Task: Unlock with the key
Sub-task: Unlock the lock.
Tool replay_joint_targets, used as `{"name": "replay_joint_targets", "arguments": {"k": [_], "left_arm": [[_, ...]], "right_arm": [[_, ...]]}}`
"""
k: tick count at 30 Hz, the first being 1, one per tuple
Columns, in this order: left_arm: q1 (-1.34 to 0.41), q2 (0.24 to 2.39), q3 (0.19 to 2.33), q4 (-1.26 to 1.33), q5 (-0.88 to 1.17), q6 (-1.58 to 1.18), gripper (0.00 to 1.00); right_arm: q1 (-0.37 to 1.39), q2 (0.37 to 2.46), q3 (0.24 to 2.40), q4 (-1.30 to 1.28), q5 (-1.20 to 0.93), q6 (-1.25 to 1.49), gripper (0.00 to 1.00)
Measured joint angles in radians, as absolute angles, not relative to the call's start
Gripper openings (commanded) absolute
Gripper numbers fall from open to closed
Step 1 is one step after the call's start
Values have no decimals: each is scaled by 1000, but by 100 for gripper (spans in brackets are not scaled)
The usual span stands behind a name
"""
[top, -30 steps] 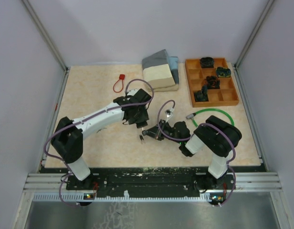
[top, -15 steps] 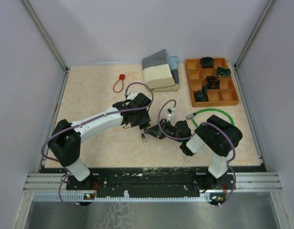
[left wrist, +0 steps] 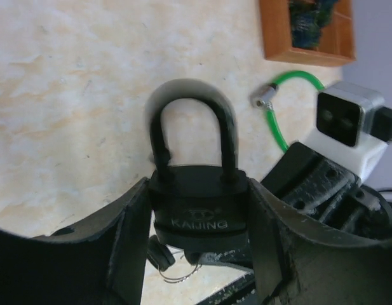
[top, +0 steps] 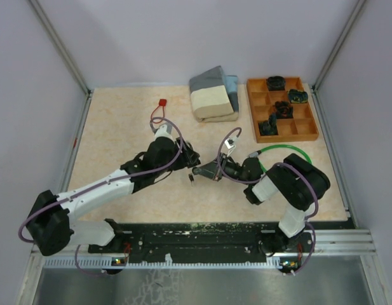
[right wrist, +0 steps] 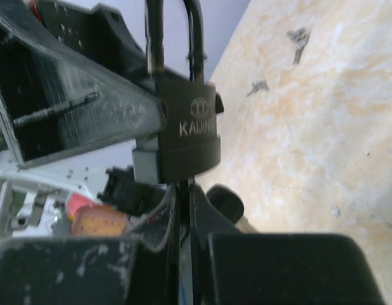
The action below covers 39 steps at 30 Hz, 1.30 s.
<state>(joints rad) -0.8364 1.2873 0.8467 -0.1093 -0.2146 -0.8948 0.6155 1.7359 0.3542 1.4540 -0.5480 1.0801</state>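
A black padlock [left wrist: 199, 203] marked KAIJING sits upright between the two fingers of my left gripper [left wrist: 199, 219], which is shut on its body. Both legs of its shackle [left wrist: 192, 105] enter the body. My right gripper [right wrist: 184, 206] is shut on the key [right wrist: 184, 189], whose blade goes up into the underside of the padlock [right wrist: 189, 140]. A spare key head [left wrist: 159, 254] hangs on a wire ring below the lock. In the top view the left gripper [top: 185, 159] and the right gripper [top: 205, 170] meet at mid-table, above the surface.
A wooden compartment tray [top: 305, 130] with dark parts stands at the back right. A green cable loop [top: 284, 151] lies beside my right arm. A folded foam and cloth stack [top: 213, 95] sits at the back centre, and a red-tagged loop [top: 159, 109] to its left.
My left arm has swung down and left, its elbow now near the front corner, while its gripper stayed on the padlock. The right gripper shifted slightly up with the key.
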Motion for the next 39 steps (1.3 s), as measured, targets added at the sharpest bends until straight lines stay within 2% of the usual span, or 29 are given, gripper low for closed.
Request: {"name": "replay_joint_targets", "arguments": {"k": [11,13,19,27,32,39], "left_arm": [[-833,1172,628,316,-49,-735,0],[-833,1172,616,344,-39,-720,0],[-833,1126,624,335,-19,-656,0],[-818,1093,694,228,27,-545,0],[-753,1087,693,155,78,-532,0],[-668,1080,675,112,205,-518,0]], "right_arm": [[597,1688,356,1484,-659,1166,0],[595,1688,356,1484,-670,1167,6],[592,1630,356,1453,-678,1121,28],[559,1512,356,1332,-681,978,43],[538,1443,365,1232,-689,878,50],[499,1382,382,1178,-733,795,49]]}}
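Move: The left hand already pinches the padlock, its middle within about 1 cm of the hand point, with the shackle sticking up and outward. The right hand's shut fingers still hold the key in the lock's underside; from that hand the padlock is about 3 cm ahead, 2 cm to the left and 3 cm above. The key's black fob hangs roughly 3 cm back, 2 cm left and 3 cm below the right hand. Keep the padlock pinched in the left gripper and lift both hands together while easing back about 2 cm, tipping the left fingers upward and swinging them clockwise, each some 20 degrees. Then open the right fingers about halfway to let go of the key, drawing that hand up and to the right, rolling it some 20 degrees, while the left sinks a little and shifts left with the lock. ##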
